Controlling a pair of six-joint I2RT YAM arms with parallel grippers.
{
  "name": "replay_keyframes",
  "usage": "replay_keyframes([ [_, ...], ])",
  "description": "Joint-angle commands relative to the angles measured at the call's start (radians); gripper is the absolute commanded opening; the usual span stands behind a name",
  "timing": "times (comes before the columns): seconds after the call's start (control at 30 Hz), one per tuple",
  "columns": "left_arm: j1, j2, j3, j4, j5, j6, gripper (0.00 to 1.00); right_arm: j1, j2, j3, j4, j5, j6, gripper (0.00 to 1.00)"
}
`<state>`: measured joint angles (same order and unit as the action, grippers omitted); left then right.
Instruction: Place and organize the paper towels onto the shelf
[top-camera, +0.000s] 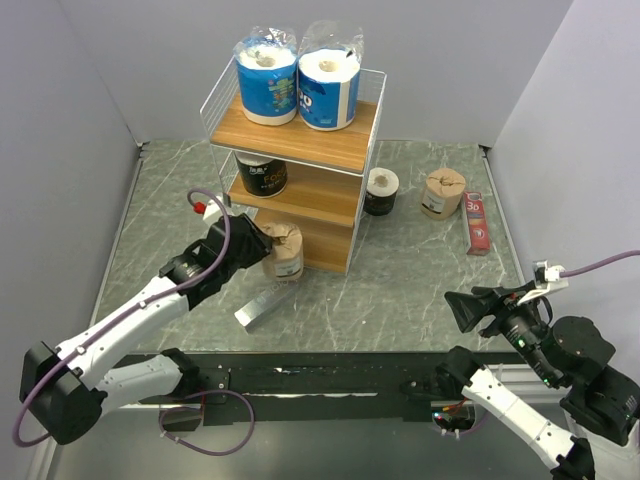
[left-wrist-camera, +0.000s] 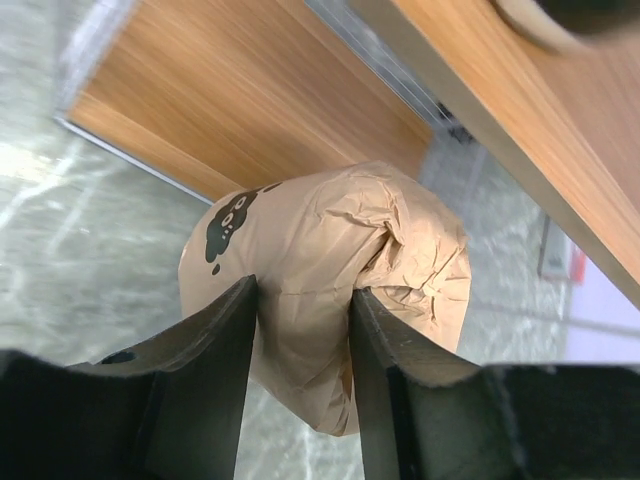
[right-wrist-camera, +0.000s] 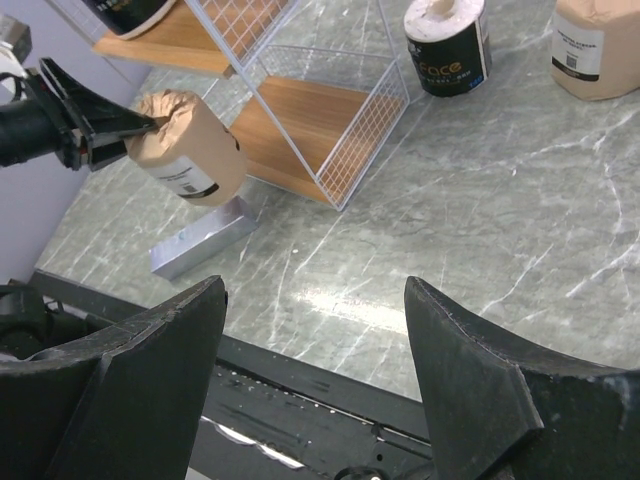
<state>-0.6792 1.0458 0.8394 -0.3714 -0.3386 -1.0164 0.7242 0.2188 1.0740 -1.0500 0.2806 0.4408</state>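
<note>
My left gripper (top-camera: 262, 243) is shut on a brown paper towel roll (top-camera: 283, 250), its jaws pressing both sides of the roll's crumpled end (left-wrist-camera: 320, 260). The roll hangs tilted just in front of the shelf's (top-camera: 330, 145) bottom tier, above the table (right-wrist-camera: 190, 150). Two blue rolls (top-camera: 266, 80) (top-camera: 328, 88) stand on the top board. A black roll (top-camera: 262, 176) sits on the middle board. Another black roll (top-camera: 381, 191) and a second brown roll (top-camera: 442, 192) stand on the table right of the shelf. My right gripper (top-camera: 460, 310) stays open near the front right, holding nothing.
A flat silver bar (top-camera: 262, 306) lies on the table below the held roll. A slim red box (top-camera: 476, 222) lies at the right, beside the brown roll. Grey walls close in the table on both sides and at the back.
</note>
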Motion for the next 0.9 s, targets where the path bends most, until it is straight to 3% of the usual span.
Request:
replay_keyframes([
  [0.0, 0.052, 0.000, -0.003, 0.084, -0.023, -0.031, 0.43, 0.006, 0.005, 0.041, -0.002, 0.020, 0.001, 0.79],
  [0.87, 0.061, 0.178, -0.079, 0.348, -0.258, -0.267, 0.43, 0.006, 0.013, 0.061, -0.007, 0.037, -0.010, 0.79],
])
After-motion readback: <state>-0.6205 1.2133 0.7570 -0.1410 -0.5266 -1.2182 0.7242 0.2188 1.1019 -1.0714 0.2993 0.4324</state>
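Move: The left hand holds the brown roll by its crumpled paper top in front of the rack. The middle of the bottom shelf is about 12 cm ahead, 6 cm to this hand's right and 18 cm below. The black roll on the middle shelf stands some 10 cm ahead, 1 cm left and 3 cm above; the silver box lies about 8 cm back, 3 cm left and 17 cm below. From the right hand the bottom shelf is roughly 29 cm ahead, 30 cm left and 29 cm below. Keeping its pinch on the paper top, the left hand carries the brown roll forward about 5 cm towards the bottom shelf, sinking nearly 4 cm with growing speed to bring it in below the middle shelf. It also shifts some 2 cm left, mostly at the start, while the wrist turns steadily counter-clockwise by just under 20 degrees and the fingers stay closed. ##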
